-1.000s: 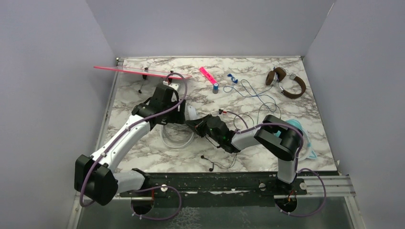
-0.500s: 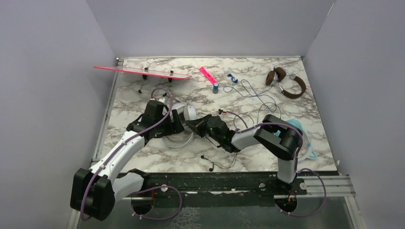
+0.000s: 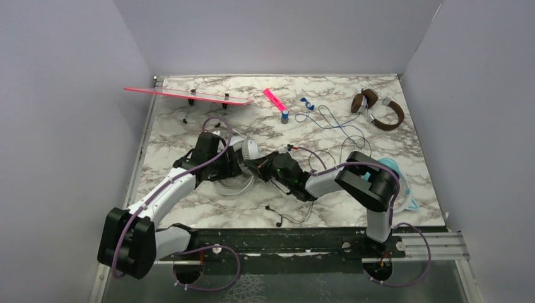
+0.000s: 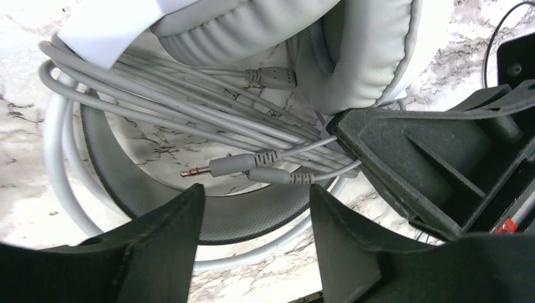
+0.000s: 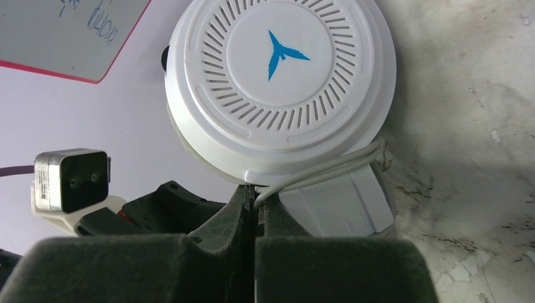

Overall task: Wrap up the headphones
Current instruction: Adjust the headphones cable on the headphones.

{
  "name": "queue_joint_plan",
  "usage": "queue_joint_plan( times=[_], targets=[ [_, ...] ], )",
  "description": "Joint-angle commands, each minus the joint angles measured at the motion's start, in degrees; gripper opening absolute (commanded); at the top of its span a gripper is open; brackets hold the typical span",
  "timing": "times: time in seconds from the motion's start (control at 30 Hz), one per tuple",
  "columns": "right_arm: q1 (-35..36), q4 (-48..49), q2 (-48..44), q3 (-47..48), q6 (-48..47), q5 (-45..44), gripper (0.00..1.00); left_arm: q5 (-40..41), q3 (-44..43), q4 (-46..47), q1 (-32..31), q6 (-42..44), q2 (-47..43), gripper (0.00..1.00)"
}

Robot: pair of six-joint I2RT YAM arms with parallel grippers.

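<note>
The white-grey headphones (image 3: 247,153) lie mid-table; a cup with a blue logo (image 5: 281,82) fills the right wrist view. My right gripper (image 5: 254,201) is shut on their grey cord (image 5: 328,165) just under that cup. The left wrist view shows the grey ear cushion (image 4: 265,28), the coiled cord (image 4: 158,95) and its jack plug (image 4: 221,167). My left gripper (image 4: 255,218) is open low over the mesh headband (image 4: 240,218), one finger on each side. The brown headphones (image 3: 378,110) sit at the back right. The teal headphones (image 3: 404,183) are partly hidden behind the right arm.
A clear board with a pink edge (image 3: 189,95) stands on small legs at the back left. A pink marker (image 3: 273,98), a small blue-capped cylinder (image 3: 285,115), a blue clip (image 3: 307,103) and a thin blue cord (image 3: 334,123) lie behind. A thin black cord (image 3: 290,214) trails near the front.
My left arm has come down onto the white-grey headphones, its jaws narrowing somewhat. The right gripper has held still.
</note>
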State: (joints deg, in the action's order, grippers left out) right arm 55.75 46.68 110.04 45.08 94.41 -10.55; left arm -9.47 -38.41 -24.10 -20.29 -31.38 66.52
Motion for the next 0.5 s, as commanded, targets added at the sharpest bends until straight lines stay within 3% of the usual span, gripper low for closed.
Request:
queue_joint_plan(
  times=[0.0,0.27,0.47],
  targets=[
    [-0.14,-2.09,1.04,2.35,-1.93,2.96,0.04,1.58,0.06,3.75,0.34,-1.81,1.42,0.56],
    [-0.12,-7.03,-1.21,2.24,-5.36,6.56,0.17,5.62,-0.78,3.98,0.43,-1.05,1.19,0.44],
    [-0.20,-23.44,-4.29,6.58,-12.86,12.01,0.37,5.40,0.03,4.60,0.43,-1.47,1.42,0.42]
  ],
)
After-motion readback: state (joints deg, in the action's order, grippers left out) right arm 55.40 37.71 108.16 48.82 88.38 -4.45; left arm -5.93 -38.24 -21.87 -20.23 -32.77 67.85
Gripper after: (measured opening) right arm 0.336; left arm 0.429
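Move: The two cable plugs lie just off the left fingertips, some 2 cm ahead of the left hand, 1 cm to its right and 2 cm lower. Ahead of that hand by about 5 cm, 1 cm right and 3 cm down, run the wrapped cable loops; the nearer ear cup is some 6 cm ahead and 5 cm right. From the right hand, which pinches the plugs' cords, the plugs sit about 5 cm left, 2 cm ahead and slightly lower. The right hand loosens its pinch on the plugs' cords, its shut fingers opening to about a third while it eases some 1.5 cm back and left and turns slightly counter-clockwise. Meanwhile the left hand creeps about 1 cm forward and a little left, its half-open fingers narrowing around the plugs without shutting; a touch there can't be made out. ##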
